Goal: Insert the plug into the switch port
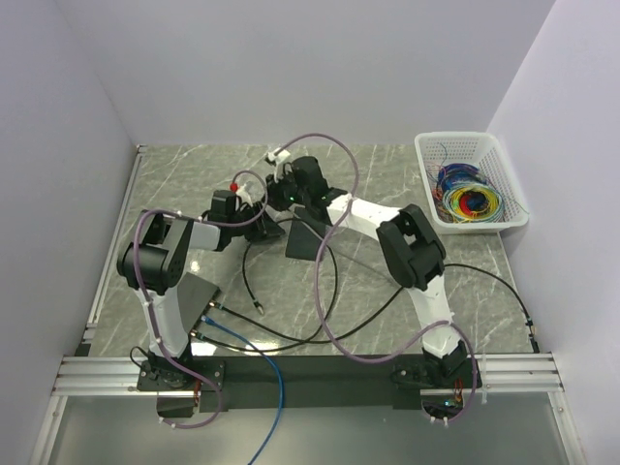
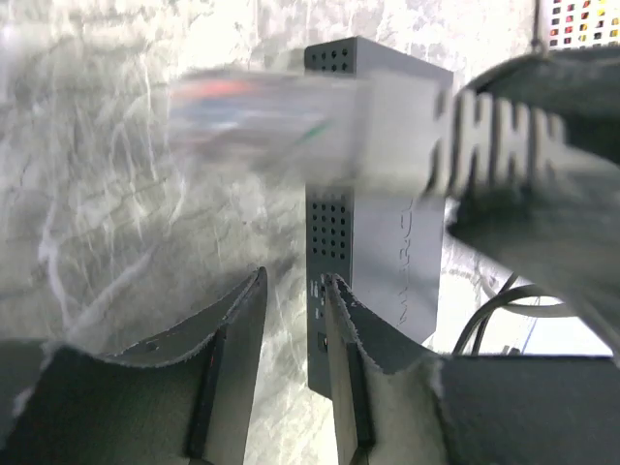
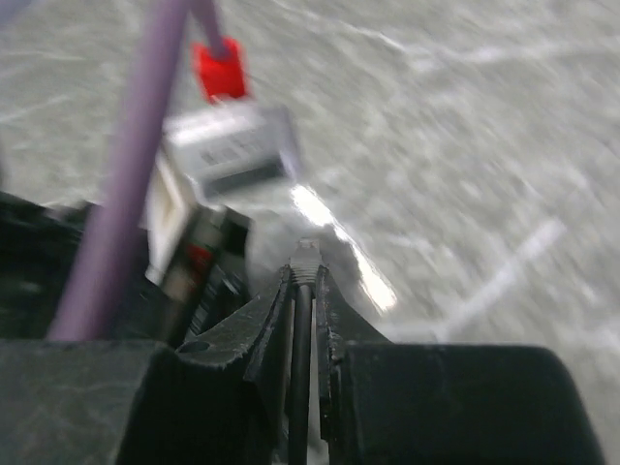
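Note:
The dark grey switch [image 1: 302,239] lies mid-table. In the left wrist view it [image 2: 387,223] stands just ahead, with vent holes and small ports on its near face. My right gripper [image 3: 304,276] is shut on a black cable [image 3: 302,368]; the ribbed boot of the plug [image 3: 306,254] sticks out past the fingertips. In the left wrist view the clear plug [image 2: 276,116] hovers blurred, close to the camera and in front of the switch's top. My left gripper [image 2: 294,276] is partly shut and empty, its right finger overlapping the switch's port edge. From above, both grippers [image 1: 263,229] [image 1: 278,194] meet beside the switch.
A white basket [image 1: 472,145] with coloured cable coils [image 1: 470,201] stands at the back right. Black cables [image 1: 291,334] and a blue one [image 1: 242,339] trail over the near table. A dark flat box [image 1: 199,291] lies by the left arm. White walls enclose the table.

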Motion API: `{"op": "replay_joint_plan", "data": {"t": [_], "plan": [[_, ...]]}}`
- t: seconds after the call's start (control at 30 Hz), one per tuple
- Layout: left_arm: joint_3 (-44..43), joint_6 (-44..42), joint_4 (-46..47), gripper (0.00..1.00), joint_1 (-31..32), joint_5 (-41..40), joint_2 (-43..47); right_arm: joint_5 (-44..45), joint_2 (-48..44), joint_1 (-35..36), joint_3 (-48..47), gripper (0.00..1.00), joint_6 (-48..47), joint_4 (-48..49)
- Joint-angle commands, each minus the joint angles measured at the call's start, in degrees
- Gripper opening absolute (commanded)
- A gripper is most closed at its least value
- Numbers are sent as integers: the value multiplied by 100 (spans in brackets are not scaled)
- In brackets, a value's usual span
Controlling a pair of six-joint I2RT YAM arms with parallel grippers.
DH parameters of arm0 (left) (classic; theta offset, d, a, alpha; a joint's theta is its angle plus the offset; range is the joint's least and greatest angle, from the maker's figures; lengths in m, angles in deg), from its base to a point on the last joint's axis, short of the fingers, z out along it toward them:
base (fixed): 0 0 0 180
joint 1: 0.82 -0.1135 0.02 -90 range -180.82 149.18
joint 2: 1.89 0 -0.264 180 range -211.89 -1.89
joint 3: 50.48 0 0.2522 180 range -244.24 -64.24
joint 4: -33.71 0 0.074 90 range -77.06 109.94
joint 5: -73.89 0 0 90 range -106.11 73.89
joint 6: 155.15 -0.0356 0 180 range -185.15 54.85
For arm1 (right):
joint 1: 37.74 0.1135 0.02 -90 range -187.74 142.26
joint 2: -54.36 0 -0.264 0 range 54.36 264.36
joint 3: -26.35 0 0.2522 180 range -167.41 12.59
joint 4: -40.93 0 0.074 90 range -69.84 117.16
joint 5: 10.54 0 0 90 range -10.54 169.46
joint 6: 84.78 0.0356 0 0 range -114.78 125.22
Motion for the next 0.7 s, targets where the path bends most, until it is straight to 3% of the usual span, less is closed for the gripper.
{"op": "replay_joint_plan", "data": {"t": [0.0,0.2,0.37,0.67], "plan": [[114,-294,-768,38,2,-312,120,1307,-863,83,461,0,-80,300],[334,-84,-734,38,-279,-655,383,3233,-1609,74,1435,0,-141,229],[326,-31,-742,38,-359,-743,542,4463,-2172,39,2097,0,657,-164],[343,180,-452,39,-332,-594,612,5063,-2305,-172,2616,0,2187,-1535]]}}
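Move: The right hand, holding the plug, is up near the left fingertips; the switch's middle lies roughly 9 cm to its right, 6 cm back and 10 cm lower. From there the loose cable plug is some 28 cm back and 4 cm left, the second box about 24 cm back and 22 cm left. For the empty left hand the switch lies about 10 cm to the right, practically level in reach and height. Keeping the plug pinched, the right hand sweeps quickly about 18 cm to the right, from the switch's left side past its far half to its right side, while the wrist swings some 50 degrees clockwise so the fingers end up pointing forward; it lifts slightly on the way, then sinks about 4 cm at the end. The left hand, touching nothing, backs off about 4 cm to the left from the switch with its fingers still part open. ##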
